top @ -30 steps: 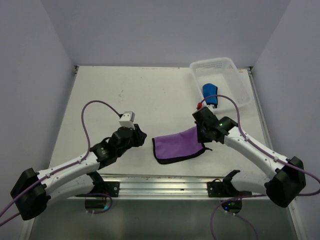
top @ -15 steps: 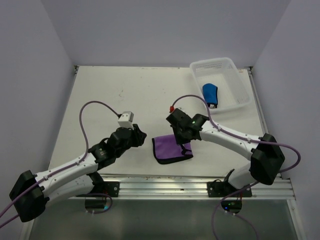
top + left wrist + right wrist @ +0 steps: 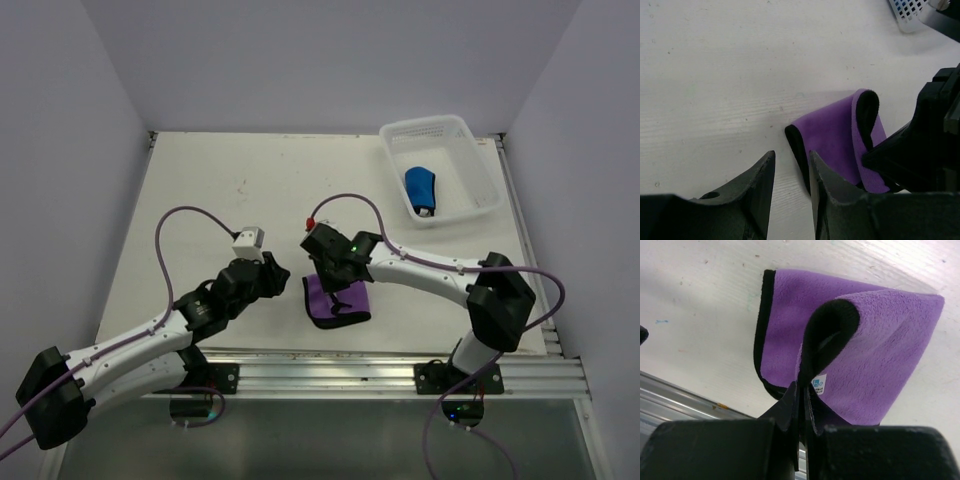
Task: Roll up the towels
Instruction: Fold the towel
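Note:
The purple towel [image 3: 336,302] lies near the table's front edge, folded over on itself with its dark hem curling up. My right gripper [image 3: 337,288] is shut on that lifted hem [image 3: 832,322], holding it over the flat lower layer [image 3: 782,335]. My left gripper [image 3: 279,276] hovers just left of the towel's left edge [image 3: 797,145]. Its fingers are open by a narrow gap [image 3: 791,156] with bare table and the towel's dark left hem showing between them. The blue towel [image 3: 420,188] lies rolled in the white basket [image 3: 470,132] at the back right.
The right arm's black wrist [image 3: 932,145] crowds the towel's right side in the left wrist view. A corner of the basket [image 3: 912,9] shows at the top right there. A metal rail [image 3: 330,365] runs along the front edge.
My right gripper has carried the purple towel's right edge leftward over the rest, so the towel now looks much narrower. The left gripper has shifted slightly and parted a little.

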Tool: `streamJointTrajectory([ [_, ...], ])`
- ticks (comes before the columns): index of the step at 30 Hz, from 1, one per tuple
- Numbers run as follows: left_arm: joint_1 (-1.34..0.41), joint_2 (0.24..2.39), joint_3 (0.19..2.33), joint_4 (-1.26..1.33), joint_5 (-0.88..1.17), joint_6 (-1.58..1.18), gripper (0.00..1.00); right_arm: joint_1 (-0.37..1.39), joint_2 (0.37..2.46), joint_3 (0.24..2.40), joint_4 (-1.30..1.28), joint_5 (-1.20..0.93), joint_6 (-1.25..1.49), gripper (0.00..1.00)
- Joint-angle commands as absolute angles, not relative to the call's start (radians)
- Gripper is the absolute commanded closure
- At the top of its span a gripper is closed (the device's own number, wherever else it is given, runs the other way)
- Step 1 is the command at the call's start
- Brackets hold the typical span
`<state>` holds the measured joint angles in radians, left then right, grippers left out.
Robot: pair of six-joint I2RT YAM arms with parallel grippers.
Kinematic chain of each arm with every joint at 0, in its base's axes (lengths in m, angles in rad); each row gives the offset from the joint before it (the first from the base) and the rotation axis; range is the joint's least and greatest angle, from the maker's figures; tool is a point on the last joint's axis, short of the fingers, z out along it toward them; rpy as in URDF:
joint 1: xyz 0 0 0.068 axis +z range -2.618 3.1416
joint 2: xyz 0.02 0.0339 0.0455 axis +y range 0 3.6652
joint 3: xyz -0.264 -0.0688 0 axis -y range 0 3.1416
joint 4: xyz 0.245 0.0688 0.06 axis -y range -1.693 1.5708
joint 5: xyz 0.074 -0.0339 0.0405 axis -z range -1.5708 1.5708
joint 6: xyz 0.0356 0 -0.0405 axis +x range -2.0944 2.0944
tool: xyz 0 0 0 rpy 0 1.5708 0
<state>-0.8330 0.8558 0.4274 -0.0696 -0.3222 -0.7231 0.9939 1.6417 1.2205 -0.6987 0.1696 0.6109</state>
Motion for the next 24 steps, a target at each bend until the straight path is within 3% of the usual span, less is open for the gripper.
streamJointTrajectory([
  [1, -0.838, 0.851, 0.428, -0.071, -0.341, -0.732, 0.63, 1.012, 1.681, 1.273, -0.649, 0.144, 0.632, 1.0],
  [15, -0.838, 0.845, 0.431, -0.072, -0.339, -0.727, 0.62, 1.045, 1.75, 1.289, -0.601, 0.094, 0.646, 1.0],
  [18, -0.838, 0.847, 0.431, -0.071, -0.339, -0.729, 0.62, 1.054, 1.761, 1.29, -0.592, 0.077, 0.65, 0.94],
  [24, -0.836, 0.842, 0.433, -0.08, -0.344, -0.732, 0.62, 1.057, 1.746, 1.269, -0.565, 0.046, 0.666, 0.71],
])
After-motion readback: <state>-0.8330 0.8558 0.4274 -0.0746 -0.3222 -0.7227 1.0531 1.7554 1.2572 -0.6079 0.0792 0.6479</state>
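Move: The right hand already pinches the purple towel's black loose edge. The towel's left edge, which it heads for, lies about 8 cm to its left, 1 cm nearer the base and 3 cm below. The towel's right fold is some 8 cm to its right, level fore and aft and 3 cm below; the metal rail runs about 13 cm back of the hand. From the idle left hand, the towel's left edge lies roughly 5 cm right, 4 cm back and 6 cm down. Leftward and down, then level and a little back towards its base, the right hand carries the pinched edge about 5 cm left over the towel towards its left edge, sinking 2 cm early on. The wrist turns only about 5 degrees. Shut until late, the fingers then part to about a quarter open, the edge and its white label still between them. ##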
